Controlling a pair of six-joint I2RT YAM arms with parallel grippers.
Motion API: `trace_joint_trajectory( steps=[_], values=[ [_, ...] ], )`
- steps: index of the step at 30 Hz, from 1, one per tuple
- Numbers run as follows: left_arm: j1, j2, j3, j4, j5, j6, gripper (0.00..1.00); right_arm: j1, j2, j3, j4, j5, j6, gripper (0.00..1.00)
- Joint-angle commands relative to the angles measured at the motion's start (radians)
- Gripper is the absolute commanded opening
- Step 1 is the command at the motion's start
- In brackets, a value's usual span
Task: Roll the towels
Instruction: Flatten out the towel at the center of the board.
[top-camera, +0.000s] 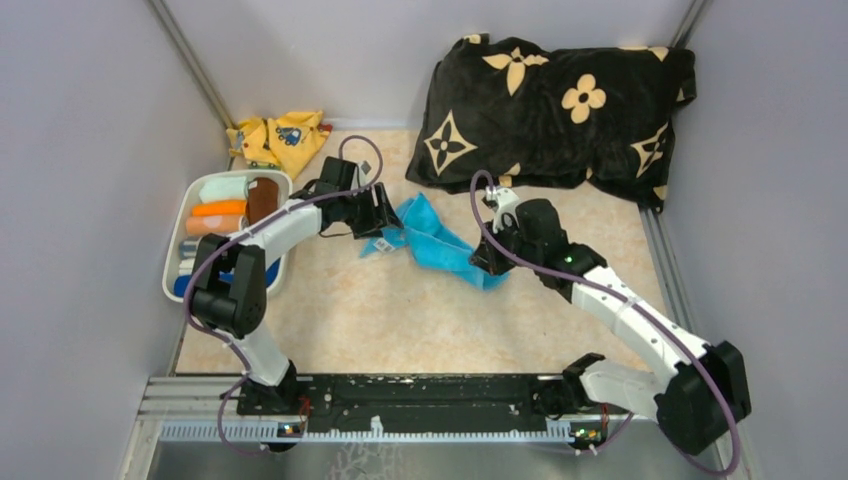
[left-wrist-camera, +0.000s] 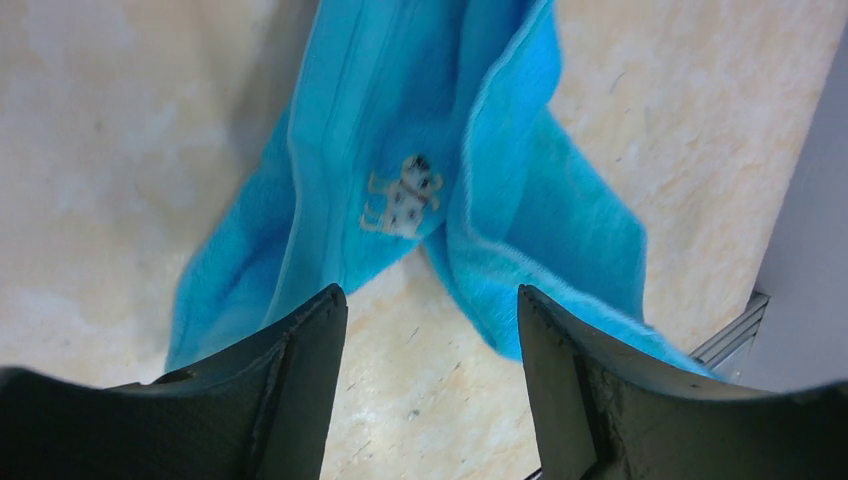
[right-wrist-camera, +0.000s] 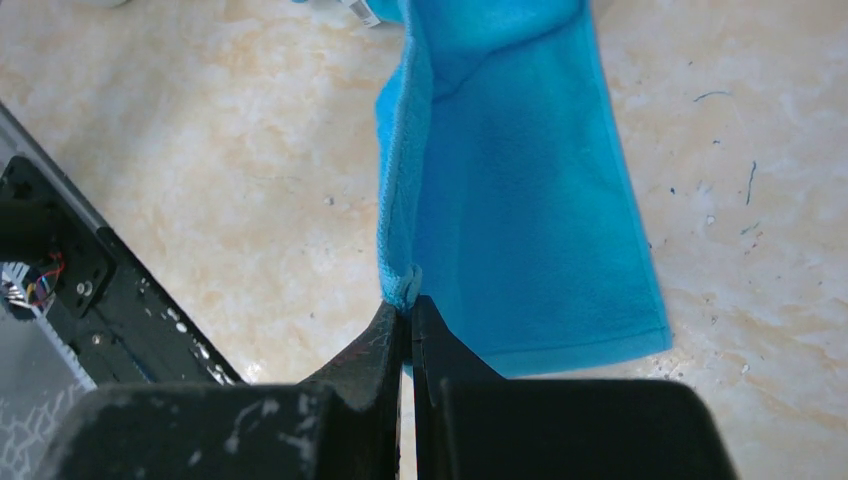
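Observation:
A cyan towel (top-camera: 440, 240) lies crumpled in a long strip on the table's middle. My right gripper (top-camera: 487, 262) is at its near right end. In the right wrist view that gripper (right-wrist-camera: 408, 305) is shut on the folded edge of the towel (right-wrist-camera: 520, 200). My left gripper (top-camera: 384, 230) is over the towel's left end. Its jaws (left-wrist-camera: 432, 295) are open in the left wrist view, with bare table between them and the towel (left-wrist-camera: 380, 150) just beyond the tips. A brown towel (top-camera: 263, 198) sits rolled in the basket.
A white basket (top-camera: 175, 250) at the left holds several rolled cloths, with something dark blue (top-camera: 183, 287) at its near end. A big black flowered pillow (top-camera: 560, 110) lies at the back right. A yellow printed cloth (top-camera: 280, 135) lies in the back left corner.

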Motion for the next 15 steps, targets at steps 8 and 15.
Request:
trace_joint_trajectory(
  steps=[8, 15],
  values=[
    [-0.002, 0.151, 0.207, 0.014, 0.080, -0.005, 0.69, -0.008, -0.122, -0.106, -0.046, -0.009, -0.005, 0.00],
    [-0.011, 0.271, 0.315, 0.030, 0.168, -0.014, 0.66, -0.009, -0.112, -0.102, -0.039, 0.016, -0.006, 0.00]
  ],
)
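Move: The left hand is empty and open about 6 cm above the board; the turquoise towel's far corner lies some 10 cm ahead of it and 5 cm to its right. The towel's white tag is about level with that hand, 2 cm to its left, and the black blanket's left corner some 13 cm ahead and 3 cm right. The right hand holds one towel edge aloft, with the towel's flat right end about 14 cm below, 1 cm ahead and 3 cm right. The left hand, fingers wide open, reaches about 5 cm forward and 3 to 4 cm to the right over the towel towards its far corner, arching up some 2 cm and sinking back to its starting height without gripping the cloth. Meanwhile the right hand keeps its shut pinch on the raised edge, draws it back about 3.5 cm and slightly right while lowering it as much, its fingers tipping a little further down, then comes to rest. ##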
